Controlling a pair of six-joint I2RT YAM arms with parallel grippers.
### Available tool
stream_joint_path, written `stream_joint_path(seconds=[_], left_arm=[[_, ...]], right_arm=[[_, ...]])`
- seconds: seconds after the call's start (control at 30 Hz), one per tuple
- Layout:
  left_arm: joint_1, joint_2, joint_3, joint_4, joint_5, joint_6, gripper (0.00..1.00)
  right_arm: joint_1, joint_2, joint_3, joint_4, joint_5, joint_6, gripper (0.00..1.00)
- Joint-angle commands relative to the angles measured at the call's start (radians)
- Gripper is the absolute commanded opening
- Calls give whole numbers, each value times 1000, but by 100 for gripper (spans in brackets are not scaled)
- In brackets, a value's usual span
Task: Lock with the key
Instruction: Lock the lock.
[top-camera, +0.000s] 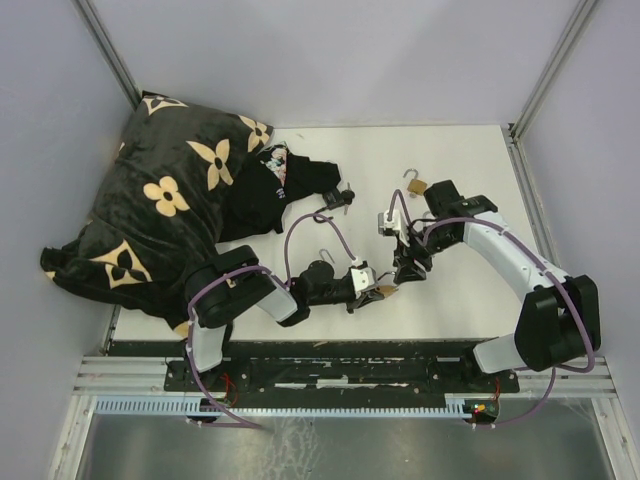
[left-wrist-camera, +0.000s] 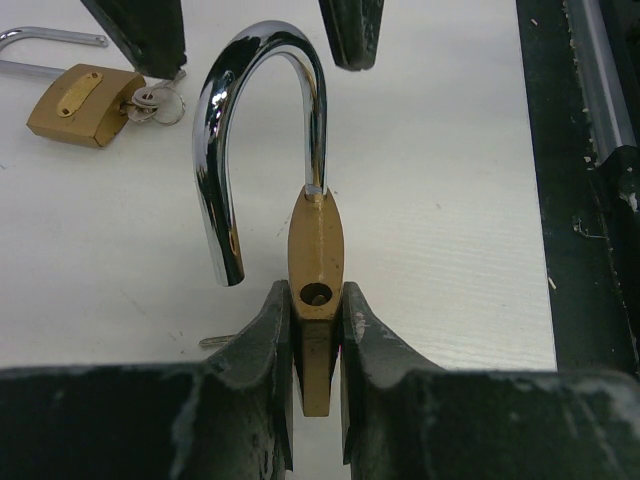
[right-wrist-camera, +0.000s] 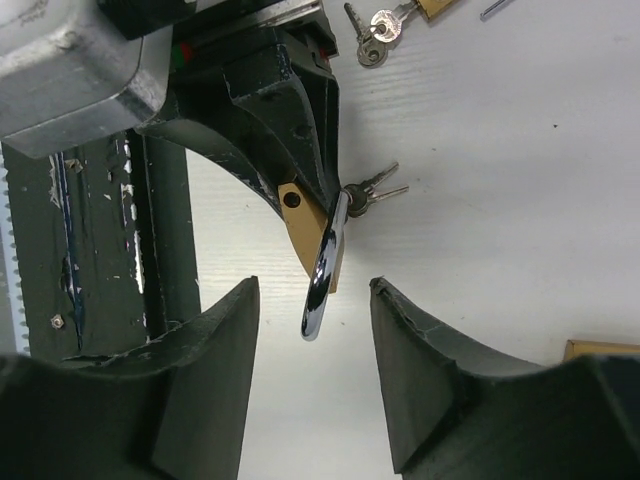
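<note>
A brass padlock (left-wrist-camera: 316, 262) stands pinched by its body in my shut left gripper (left-wrist-camera: 317, 300), its chrome shackle (left-wrist-camera: 222, 150) swung open and pointing away. My right gripper (right-wrist-camera: 315, 300) is open, one finger on each side of the shackle tip (right-wrist-camera: 320, 290), touching neither side. A small bunch of keys (right-wrist-camera: 372, 193) sits at the padlock's (right-wrist-camera: 303, 228) far end; I cannot tell whether one is in the keyhole. From above, both grippers (top-camera: 372, 292) (top-camera: 405, 270) meet near the table's front middle.
A second brass padlock (left-wrist-camera: 80, 105) with its own keys (left-wrist-camera: 150, 100) lies on the white table (top-camera: 470, 180) behind the right arm. A black patterned pillow (top-camera: 160, 200) and a dark garment (top-camera: 280, 195) fill the left side. The black front rail (left-wrist-camera: 590, 150) is close.
</note>
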Motion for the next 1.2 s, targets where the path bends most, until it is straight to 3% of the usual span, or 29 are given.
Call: stream_joint_path(seconds=[0.0, 0.2, 0.27, 0.37, 0.5, 0.97, 1.17], left_arm=[[2, 12, 10, -15, 8, 33, 3], [7, 17, 10, -8, 13, 26, 3], [12, 19, 8, -3, 20, 22, 3], [19, 22, 5, 13, 29, 15, 3], [23, 24, 1, 25, 38, 9, 3], [32, 36, 0, 45, 47, -4, 3], [36, 41, 2, 46, 47, -8, 3]], right_arm=[[18, -25, -16, 46, 15, 19, 54], [35, -25, -33, 41, 17, -39, 24], [34, -19, -16, -8, -1, -109, 14], [35, 0, 19, -107, -7, -286, 8], [35, 35, 66, -156, -18, -354, 4], [100, 29, 19, -48, 159, -207, 2], [119, 40, 18, -62, 198, -235, 2]])
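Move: The open shackle of the padlock that my left hand pinches by its brass body lies about 1 cm back, 2 cm left and 2 cm below my right hand, its bend almost between the half-open fingers. The other keyed padlock is on the table some 7 cm ahead, 3 cm right and 9 cm below; the small padlock, about 15 cm left and 2 cm ahead, equally low. From my left hand the shackle lies about 5 cm right, 1 cm ahead and 2 cm up. My right hand shuts its fingers on the bend of the shackle while sinking about 1 cm and easing back about 1 cm towards the body, then keeps the pinch and turns some 15 degrees counter-clockwise to bring the free leg round over its hole. My left hand keeps its grip on the brass body, nearly still. ##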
